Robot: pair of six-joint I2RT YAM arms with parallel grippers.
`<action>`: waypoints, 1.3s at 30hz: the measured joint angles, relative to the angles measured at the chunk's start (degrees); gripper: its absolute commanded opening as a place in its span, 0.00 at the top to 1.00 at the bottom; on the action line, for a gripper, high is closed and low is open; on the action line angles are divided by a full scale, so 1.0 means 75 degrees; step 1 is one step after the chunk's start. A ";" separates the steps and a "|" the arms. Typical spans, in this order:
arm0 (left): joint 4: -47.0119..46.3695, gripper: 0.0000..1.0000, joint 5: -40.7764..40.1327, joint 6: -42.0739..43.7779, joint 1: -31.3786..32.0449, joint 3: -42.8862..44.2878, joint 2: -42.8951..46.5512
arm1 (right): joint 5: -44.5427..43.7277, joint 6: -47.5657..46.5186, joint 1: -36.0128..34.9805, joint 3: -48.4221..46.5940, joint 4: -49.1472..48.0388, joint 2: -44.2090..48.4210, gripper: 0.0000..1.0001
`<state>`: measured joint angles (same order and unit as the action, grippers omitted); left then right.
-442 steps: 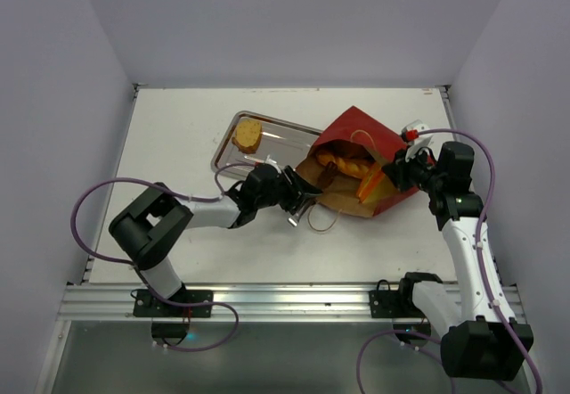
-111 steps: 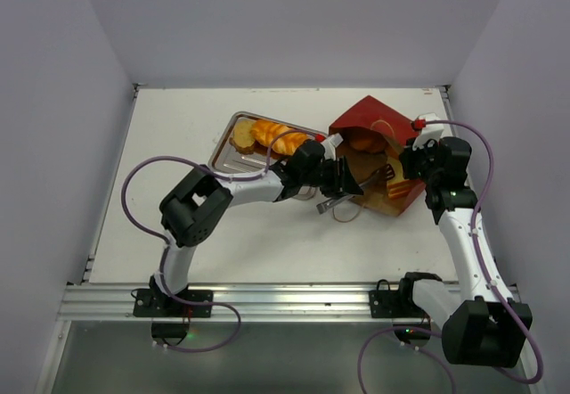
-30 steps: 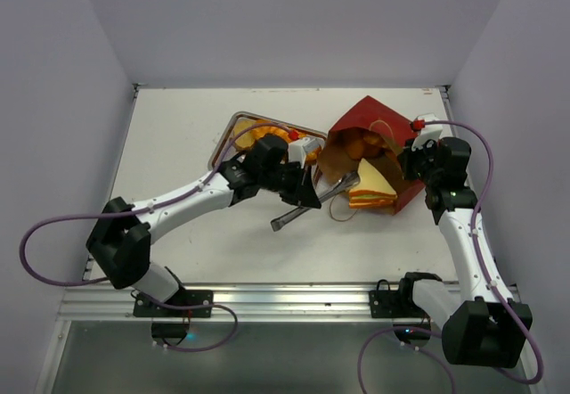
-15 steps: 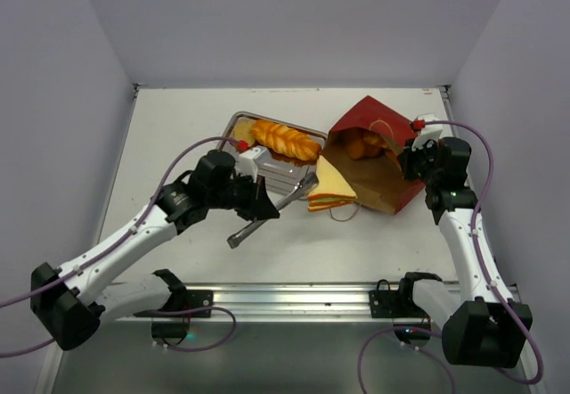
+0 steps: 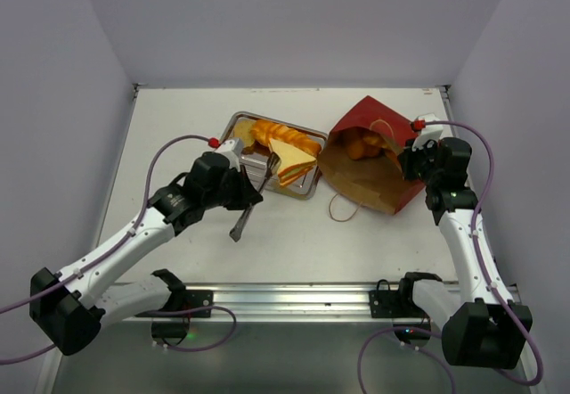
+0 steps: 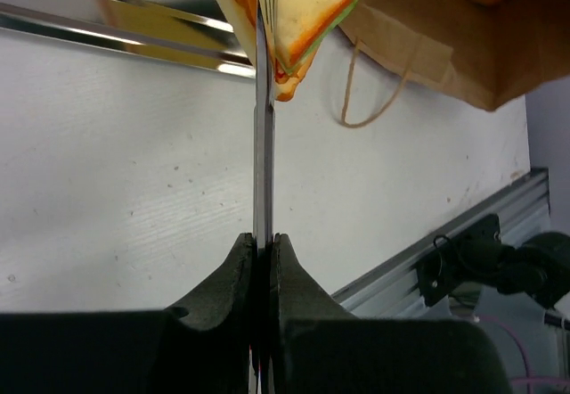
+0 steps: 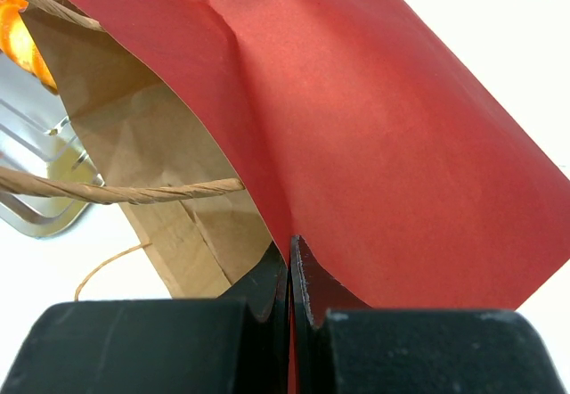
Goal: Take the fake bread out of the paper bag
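My left gripper (image 5: 242, 200) is shut on metal tongs (image 6: 264, 144). The tongs pinch a triangular sandwich-like piece of fake bread (image 5: 294, 160) over the right end of the metal tray (image 5: 223, 149). A braided golden roll (image 5: 274, 133) lies in the tray. The red paper bag (image 5: 378, 180) lies on its side with its brown mouth facing the tray, and orange fake bread (image 5: 361, 147) shows inside. My right gripper (image 7: 289, 242) is shut on the bag's rim (image 7: 374, 127) at its right side.
A loose string handle (image 5: 343, 207) of the bag lies on the table in front of its mouth. The other handle (image 7: 116, 191) spans the opening. An aluminium rail (image 5: 285, 296) runs along the near edge, and walls close in on three sides.
My left arm has pulled back to the left, carrying the tongs and the sandwich piece from the bag's mouth to above the tray. The right arm and bag have shifted a little.
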<state>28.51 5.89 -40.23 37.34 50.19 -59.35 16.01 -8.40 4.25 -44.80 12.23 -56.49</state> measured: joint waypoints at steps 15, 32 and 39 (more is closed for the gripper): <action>-0.2177 1.00 -0.1078 -0.2084 -0.0026 -0.1428 -0.0892 | 0.0000 0.0000 0.0000 0.0000 0.0003 0.0000 1.00; -0.3054 0.87 -0.0504 -0.2235 -0.0026 -0.1673 -0.1574 | 0.0000 0.0000 0.0000 0.0000 0.0000 0.0000 1.00; -0.3115 0.65 -0.0332 -0.2212 -0.0026 -0.1719 -0.1574 | 0.0003 0.0000 0.0000 0.0000 0.0003 0.0000 1.00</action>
<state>5.15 3.40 -56.82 37.15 37.30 -71.16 16.03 -8.40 4.25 -44.80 12.25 -56.49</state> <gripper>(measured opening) 0.304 0.014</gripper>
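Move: The left hand, with the tongs already gripping the sandwich bread, is taking it to the near right part of the tray, about 14 cm ahead, 9 cm to the right and 15 cm below. The braided loaf lies roughly 23 cm ahead, 7 cm right; the round bread about 25 cm ahead, 4 cm left. The paper bag is some 33 cm right and 16 cm ahead. From the right hand, that tray spot is about 30 cm left, 2 cm ahead and 18 cm below. Still clamping the sandwich bread in the tongs, the left hand lowers it onto the near right part of the tray, sinking about 8 cm while easing some 3 cm forward and 2 cm right. It turns roughly 15 degrees counter-clockwise on the way, then nearly stops and opens its fingers partway so the tong arms spread. The right hand stays still, keeping its pinch on the bag's rim. ##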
